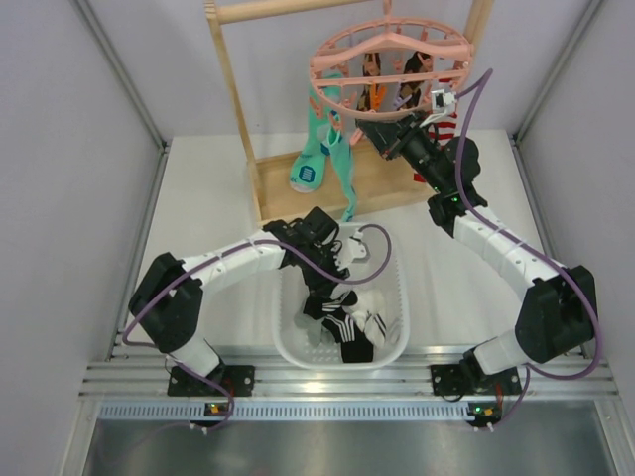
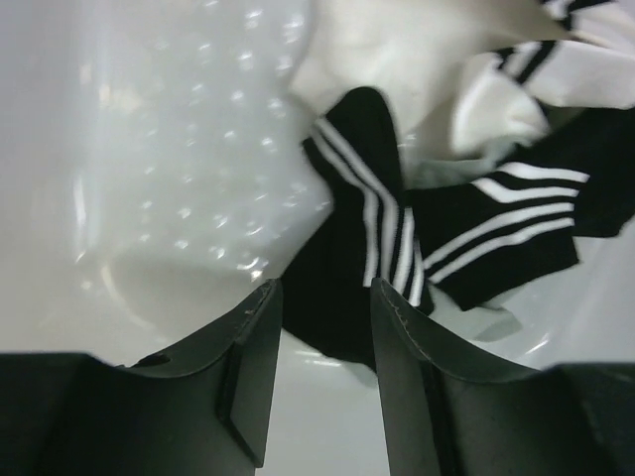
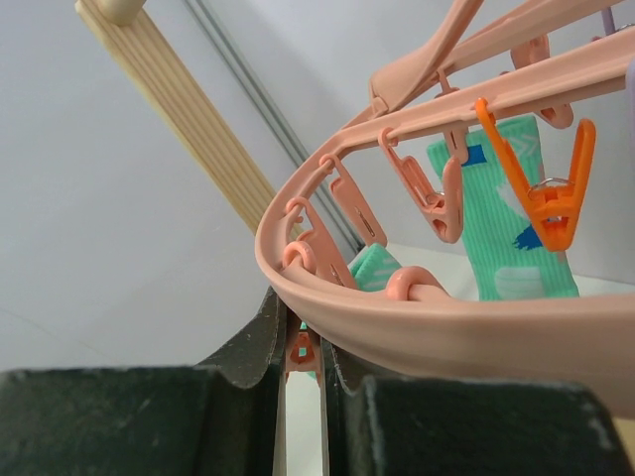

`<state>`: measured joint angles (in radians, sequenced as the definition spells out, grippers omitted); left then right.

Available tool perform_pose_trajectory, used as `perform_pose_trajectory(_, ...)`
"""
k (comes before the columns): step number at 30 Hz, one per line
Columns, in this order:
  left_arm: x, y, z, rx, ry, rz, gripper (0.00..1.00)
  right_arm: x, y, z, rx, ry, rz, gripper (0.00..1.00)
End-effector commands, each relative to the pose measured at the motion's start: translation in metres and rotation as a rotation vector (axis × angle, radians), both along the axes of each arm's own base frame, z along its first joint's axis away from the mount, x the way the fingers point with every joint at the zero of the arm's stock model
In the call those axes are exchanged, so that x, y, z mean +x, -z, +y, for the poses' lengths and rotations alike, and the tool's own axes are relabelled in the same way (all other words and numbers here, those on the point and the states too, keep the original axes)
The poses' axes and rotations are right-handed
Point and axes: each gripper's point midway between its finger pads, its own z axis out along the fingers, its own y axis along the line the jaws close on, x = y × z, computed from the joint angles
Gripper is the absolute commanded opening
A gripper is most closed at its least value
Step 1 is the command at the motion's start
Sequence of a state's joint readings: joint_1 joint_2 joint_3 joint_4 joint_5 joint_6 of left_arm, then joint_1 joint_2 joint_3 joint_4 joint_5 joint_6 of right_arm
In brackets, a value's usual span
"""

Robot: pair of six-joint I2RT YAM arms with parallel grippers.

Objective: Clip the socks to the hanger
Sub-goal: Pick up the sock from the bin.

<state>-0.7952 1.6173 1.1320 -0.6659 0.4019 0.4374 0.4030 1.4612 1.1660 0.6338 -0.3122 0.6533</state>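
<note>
Black socks with white stripes (image 1: 347, 332) lie with white ones in a white basket (image 1: 288, 347). My left gripper (image 1: 325, 296) reaches down into it. In the left wrist view the left gripper (image 2: 327, 288) is open, and the near edge of a black striped sock (image 2: 362, 198) lies between its fingertips; a second striped sock (image 2: 506, 238) lies to the right. The pink round hanger (image 1: 387, 59) hangs from the wooden rack. My right gripper (image 1: 365, 127) is at its near rim. In the right wrist view the right gripper (image 3: 301, 337) is shut on a small pink peg (image 3: 301, 352) under the hanger's outer ring (image 3: 446, 332).
Long teal patterned socks (image 1: 316, 164) hang from the hanger beside the wooden rack's post (image 1: 233, 89). An orange clip (image 3: 551, 198) hangs from the hanger. Grey walls stand left and right. The basket's floor (image 2: 149, 149) shows white to the left of the socks.
</note>
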Motion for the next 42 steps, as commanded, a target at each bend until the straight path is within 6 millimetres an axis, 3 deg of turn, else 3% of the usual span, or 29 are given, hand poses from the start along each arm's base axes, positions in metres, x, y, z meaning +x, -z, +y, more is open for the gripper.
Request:
perform_pose_trajectory(1,0.034,-0.021,0.019,0.105,-0.211,-0.127,0.46,-0.013,-0.034,-0.007,0.003,-0.002,-0.092,0.0)
perform_pose_trajectory(6,0.019,-0.011,0.051,0.273,-0.306,-0.056,0.46,-0.014,-0.031,-0.007,0.001,-0.001,-0.091,0.0)
perform_pose_trajectory(13,-0.008,0.003,0.058,0.371,-0.306,0.119,0.45,-0.014,-0.034,-0.01,-0.004,0.007,-0.104,0.0)
perform_pose_trajectory(19,-0.016,0.01,0.043,0.346,-0.329,0.212,0.45,-0.015,-0.035,-0.011,-0.005,0.005,-0.111,0.0)
perform_pose_trajectory(24,-0.009,0.018,0.032,0.316,-0.363,0.219,0.44,-0.015,-0.037,-0.011,-0.005,0.004,-0.115,0.0)
perform_pose_trajectory(30,-0.006,0.029,0.024,0.293,-0.387,0.228,0.29,-0.013,-0.034,-0.013,-0.007,0.008,-0.111,0.0)
perform_pose_trajectory(31,-0.004,0.029,0.023,0.286,-0.389,0.22,0.22,-0.014,-0.034,-0.012,-0.006,0.007,-0.113,0.0)
perform_pose_trajectory(35,0.005,0.012,0.019,0.236,-0.397,0.166,0.01,-0.013,-0.035,-0.014,-0.009,0.01,-0.115,0.0)
perform_pose_trajectory(37,0.009,0.001,0.018,0.206,-0.397,0.131,0.0,-0.014,-0.037,-0.013,-0.009,0.009,-0.12,0.0)
perform_pose_trajectory(42,0.029,-0.048,0.026,0.123,-0.389,-0.078,0.0,-0.014,-0.038,-0.014,-0.015,0.012,-0.132,0.0)
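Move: Just beneath the left hand lies the black striped sock in the bin, its middle about 3 cm back, straight in line sideways and some 4 cm down. The grey sock is about 7 cm back and 4 cm left of the hand, the second black sock 10 cm back and 4 cm right, the white sock 5 cm back and 9 cm right. From the right hand the black striped sock lies about 23 cm back, 5 cm left and 37 cm below. Swinging out forward and left at first, the left hand turns some 20 degrees counter-clockwise and brings its fingers closer to straight down, then curves back and sinks about 3 cm onto the black striped sock's left end. Its half-open fingers shut and pinch the cloth there, and the hand starts up again, by about 2.5 cm. ##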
